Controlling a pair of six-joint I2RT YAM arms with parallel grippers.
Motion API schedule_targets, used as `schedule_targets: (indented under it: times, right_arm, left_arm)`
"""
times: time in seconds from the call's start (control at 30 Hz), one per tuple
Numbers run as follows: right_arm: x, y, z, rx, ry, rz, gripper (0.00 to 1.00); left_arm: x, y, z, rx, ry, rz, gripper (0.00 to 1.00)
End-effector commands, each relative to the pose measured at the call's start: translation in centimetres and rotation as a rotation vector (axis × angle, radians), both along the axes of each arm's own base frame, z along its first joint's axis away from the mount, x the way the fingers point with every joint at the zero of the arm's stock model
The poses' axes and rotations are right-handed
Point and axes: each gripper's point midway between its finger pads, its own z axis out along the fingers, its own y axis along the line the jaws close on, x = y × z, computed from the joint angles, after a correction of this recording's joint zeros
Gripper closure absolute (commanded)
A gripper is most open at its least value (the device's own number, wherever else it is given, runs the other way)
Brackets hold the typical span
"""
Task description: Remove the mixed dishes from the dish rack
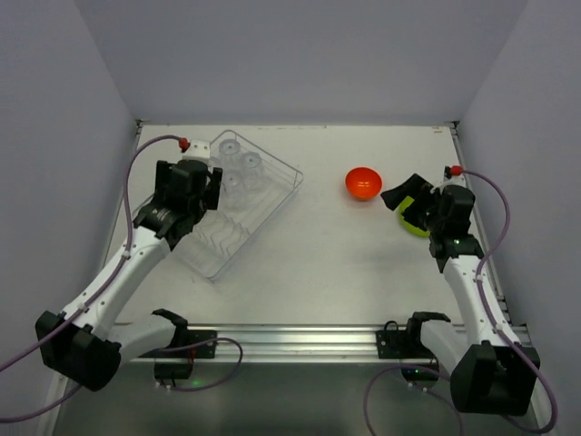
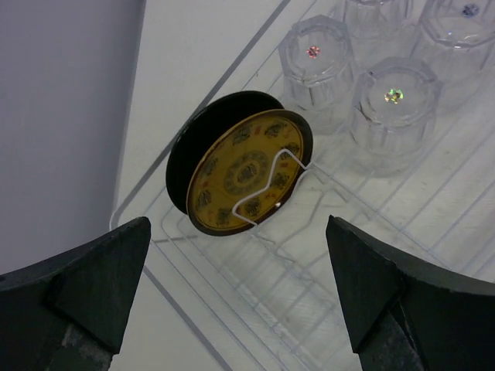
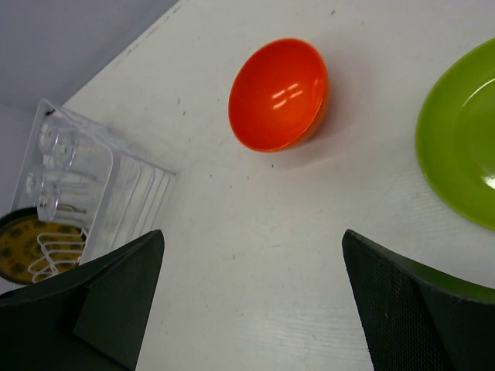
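Observation:
The dish rack (image 1: pixel 227 250) lies at the table's left. Several clear tumblers (image 1: pixel 243 168) stand upside down at its far end. In the left wrist view a round black plate (image 2: pixel 244 174) with a yellow patterned face stands upright in the rack's tines (image 2: pixel 278 166), beside the tumblers (image 2: pixel 394 108). My left gripper (image 2: pixel 236 297) hovers open just above the rack, short of that plate. The orange bowl (image 3: pixel 278 93) sits on the table right of the rack. A yellow-green plate (image 3: pixel 464 139) lies flat beside it. My right gripper (image 3: pixel 251 301) is open above bare table, next to this plate, holding nothing.
White walls close in the table at the back and on both sides. The rack (image 3: pixel 131 193) sits at an angle, close to the left wall. In the top view my right gripper (image 1: pixel 407 204) covers part of the yellow-green plate (image 1: pixel 416 227). Cables run along each arm.

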Motion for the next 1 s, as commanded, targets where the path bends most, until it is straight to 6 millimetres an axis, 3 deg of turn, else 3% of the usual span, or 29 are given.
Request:
schedule_targets:
  times: [0.0,0.03,0.17,0.23,0.27,0.33,0.4,0.6,0.83,0.97]
  right_arm:
    - [-0.3,2.9,0.6,-0.018,-0.038,0.172,0.01]
    - [-0.6,3.5,1.0,-0.020,-0.054,0.194,0.01]
    - [-0.8,3.3,0.6,-0.044,-0.049,0.193,0.01]
    - [-1.0,4.1,0.9,-0.024,-0.058,0.236,0.01]
    - [-1.1,4.2,1.1,-0.021,-0.062,0.244,0.01]
    - [-1.2,4.3,1.3,-0.017,-0.068,0.247,0.01]
    - [-1.5,4.5,1.6,-0.011,-0.085,0.257,0.01]
    - [-2.0,4.7,2.6,-0.023,-0.118,0.271,0.01]
    - [-2.0,4.5,2.5,-0.029,-0.118,0.262,0.01]
    - [-2.0,4.8,2.6,-0.021,-0.117,0.279,0.01]
  left_arm:
    - [3.9,1.5,3.3,0.110,-0.033,-0.055,0.00]
    - [4.5,2.0,3.9,0.119,-0.026,-0.047,0.00]
    - [6.7,2.2,0.6,0.165,0.146,-0.081,0.00]
    - [7.1,2.2,-1.4,0.194,0.240,-0.087,0.04]
    - [7.2,2.4,-1.6,0.201,0.251,-0.079,0.06]
    - [7.0,2.6,-2.3,0.222,0.274,-0.081,0.15]
    - [6.8,3.3,-2.8,0.240,0.271,-0.066,0.33]
    - [7.3,4.7,-3.6,0.292,0.303,-0.017,0.39]
    - [7.3,6.1,-7.3,0.312,0.425,0.029,0.46]
    - [7.0,6.5,-7.4,0.322,0.427,0.044,0.48]
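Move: The yellow patterned plate stands on edge in the rack some 12 cm ahead of the left hand, about 4 cm to its left and 13 cm below. The black plate leans just behind it, 3 cm farther out and 4 cm more to the left; the nearest upturned glass is about 18 cm ahead and 11 cm right of the left hand, at much the same depth below. From the right hand, the yellow plate lies roughly 65 cm left, 10 cm ahead, 9 cm below. The yellow plate's upper left rim is what the left hand comes to: it reaches forward about 7 cm, bearing slightly left, then sinks some 9 cm and drifts farther left, tipping about 25 degrees down and rolling its left side up, while its fingers close to roughly half open around the rim line. Contact can't be seen. The right hand, empty and open, drifts 4 cm left and a little back and up, turning counter-clockwise. ##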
